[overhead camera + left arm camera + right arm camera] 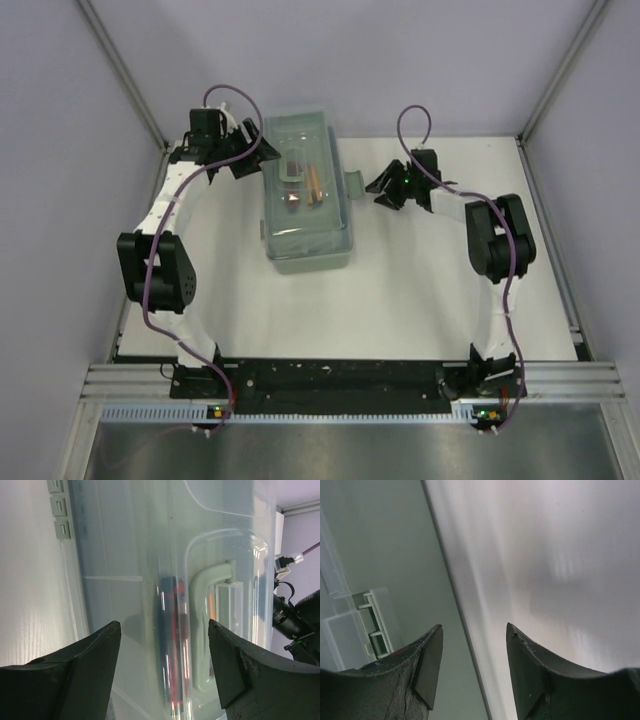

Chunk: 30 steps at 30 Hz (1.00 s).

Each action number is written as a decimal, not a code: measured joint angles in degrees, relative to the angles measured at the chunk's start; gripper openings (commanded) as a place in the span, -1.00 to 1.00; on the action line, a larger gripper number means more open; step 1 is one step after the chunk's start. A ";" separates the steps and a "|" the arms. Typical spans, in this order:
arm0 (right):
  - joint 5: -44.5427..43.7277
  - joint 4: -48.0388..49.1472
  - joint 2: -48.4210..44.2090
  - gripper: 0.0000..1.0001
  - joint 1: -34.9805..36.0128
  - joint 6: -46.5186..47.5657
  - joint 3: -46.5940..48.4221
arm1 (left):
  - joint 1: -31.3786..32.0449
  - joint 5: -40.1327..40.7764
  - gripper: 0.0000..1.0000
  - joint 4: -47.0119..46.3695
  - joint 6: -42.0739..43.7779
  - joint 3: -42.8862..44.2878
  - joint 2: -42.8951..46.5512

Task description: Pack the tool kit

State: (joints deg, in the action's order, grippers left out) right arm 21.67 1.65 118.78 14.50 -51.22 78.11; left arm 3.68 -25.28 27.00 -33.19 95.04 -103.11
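Note:
The pale green toolbox (308, 215) stands in the middle of the table with its clear lid down. Through the lid show an orange tool (314, 184) and a dark red tool (293, 182). My left gripper (243, 163) is open at the box's far left corner. In the left wrist view it (164, 624) hovers over the lid with nothing between its jaws; the green handle (199, 630) and a red tool (176, 645) lie below. My right gripper (386, 190) is open just right of the side latch (353, 184). In the right wrist view it (474, 627) faces the box wall (380, 540).
The white table (560, 555) extends right of the box. Grey walls enclose the table on three sides (60, 150). The lid's hinge tabs (59, 510) show at the upper left of the left wrist view, and the right arm (295, 620) at its right edge.

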 measured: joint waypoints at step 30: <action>13.55 56.83 10.95 0.65 2.62 -32.54 -8.31 | 0.00 0.66 0.40 -0.02 0.11 -0.02 -1.97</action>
State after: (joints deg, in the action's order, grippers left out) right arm 35.22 58.48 129.73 17.12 -83.77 69.80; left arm 3.68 -24.62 26.98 -33.08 95.02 -105.08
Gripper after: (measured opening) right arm 0.810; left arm 0.706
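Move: The open side latch of the tool kit lies about 6 cm to the left of my right hand, 2 cm farther out and some 5 cm higher. The box's middle is roughly 16 cm to my right hand's left and level with it in reach. For my left hand, the lid handle is about 5 cm right, 3 cm back and 3 cm below; the latch lies some 21 cm right of that hand, 7 cm back and 10 cm lower. I swing my right hand left and up beside the box to the latch, about 7 cm left and 8 cm up before dipping 2 cm, rolling its left side up some 35 degrees. Late in the rise I spread its fingers from half to wide open, bringing them to either side of the flap. My left hand sinks a little, then stays at the lid's left part, fingers open, seeming to bear down on it. ##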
